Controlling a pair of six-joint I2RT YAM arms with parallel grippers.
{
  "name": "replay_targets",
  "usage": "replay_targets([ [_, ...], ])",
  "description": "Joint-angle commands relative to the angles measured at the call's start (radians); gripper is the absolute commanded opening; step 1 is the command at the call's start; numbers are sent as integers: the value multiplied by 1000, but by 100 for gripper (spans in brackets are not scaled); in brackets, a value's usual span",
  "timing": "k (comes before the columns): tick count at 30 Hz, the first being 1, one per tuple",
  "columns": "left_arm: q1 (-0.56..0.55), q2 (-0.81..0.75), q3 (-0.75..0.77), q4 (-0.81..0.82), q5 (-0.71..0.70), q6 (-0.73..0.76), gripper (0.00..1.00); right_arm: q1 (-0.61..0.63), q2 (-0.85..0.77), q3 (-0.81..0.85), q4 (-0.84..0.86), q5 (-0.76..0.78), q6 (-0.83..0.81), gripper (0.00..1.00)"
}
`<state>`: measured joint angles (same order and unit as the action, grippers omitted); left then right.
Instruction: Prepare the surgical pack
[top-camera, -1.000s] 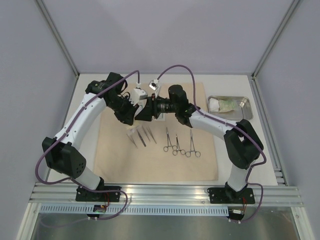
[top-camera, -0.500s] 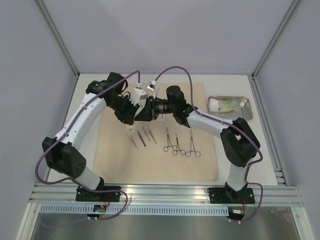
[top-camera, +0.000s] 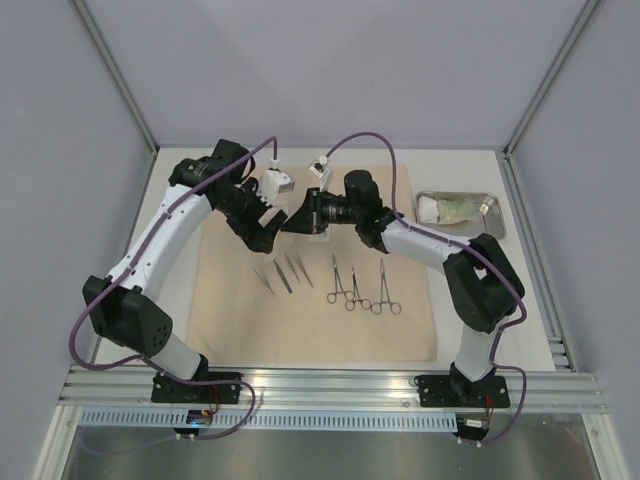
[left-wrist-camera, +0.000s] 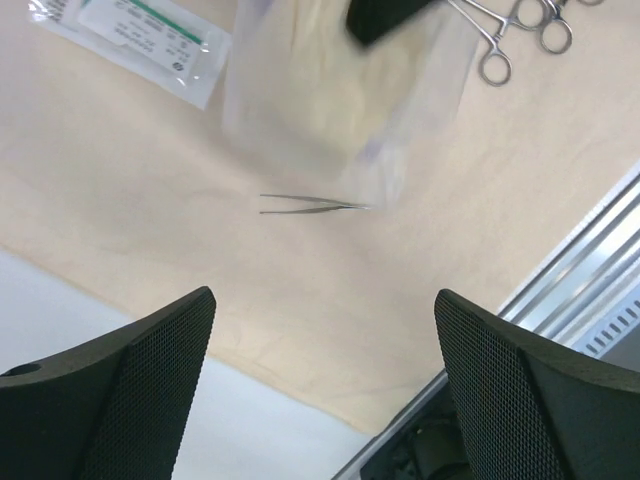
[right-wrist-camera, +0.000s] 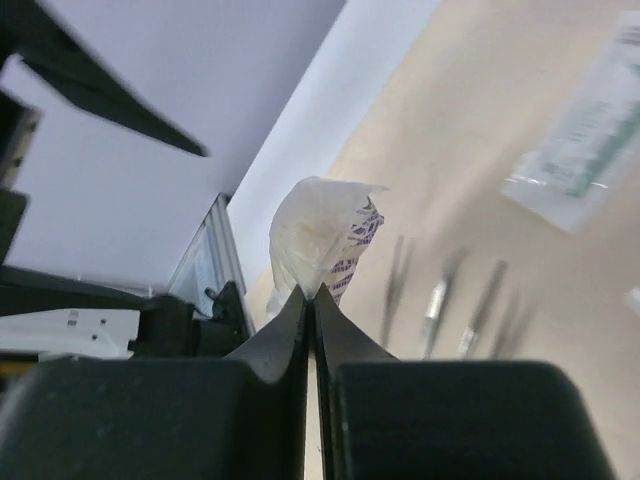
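My right gripper is shut on the edge of a clear packet with purple print, held up above the tan cloth. That packet shows blurred in the left wrist view, under the right gripper's dark finger. My left gripper stands wide open and empty just left of it. On the cloth lie tweezers, three steel clamps and a flat white packet. The steel tray sits at the right with white and pale pads in it.
Both arms meet over the cloth's far left part, cables arching above them. The aluminium rail runs along the near edge. Frame posts and grey walls close in the back and sides.
The left gripper has opened wide and let go of the clear packet. The right gripper has shut on it, and the two wrists have drawn slightly apart.
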<state>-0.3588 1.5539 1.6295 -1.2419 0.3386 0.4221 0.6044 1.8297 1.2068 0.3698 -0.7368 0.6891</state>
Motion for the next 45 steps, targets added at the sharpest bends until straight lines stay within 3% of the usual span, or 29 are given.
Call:
replay_targets([
  [1,-3,-58,70,-24,-76,-39,100,-165,-88,-111,116,101,151,0],
  [6,-2,-97,56,-27,-116,-57,100,-453,-225,-318,149,215,240,1],
  [12,-2,-121,18,-8,-138,-57,100,-707,-322,-458,110,462,334,0],
  [16,-2,-121,7,1,-147,-54,100,-741,-337,-513,123,681,369,1],
  [25,-2,-121,-23,16,-159,-42,100,-744,-308,-553,184,944,437,0],
  [45,-2,-124,-39,28,-158,-29,100,-753,-107,-516,339,921,379,0],
])
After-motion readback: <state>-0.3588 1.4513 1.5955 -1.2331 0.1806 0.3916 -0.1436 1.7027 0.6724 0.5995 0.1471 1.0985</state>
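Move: The right gripper already holds the cream pouch. The metal tray's middle lies about 43 cm to its right, 13 cm ahead and 18 cm below. In the tray, the green pouch is about 2 cm left of the middle and the white bundle about 8 cm left, both about 1 cm farther out. The right-hand suture packet lies some 8 cm right, 12 cm ahead and 20 cm below. From the left gripper, the tray is roughly 47 cm right, 17 cm ahead and 20 cm below. Sweep the pinched cream pouch about 45 cm right and some 12 cm forward to the tray, sinking as you go and swinging the right hand nearly 100 degrees clockwise so the fingers point forward. Then lower it the last few centimetres over the tray, fingers kept shut. Draw the open, empty left gripper about 3 cm left, rising, then settling slightly. ##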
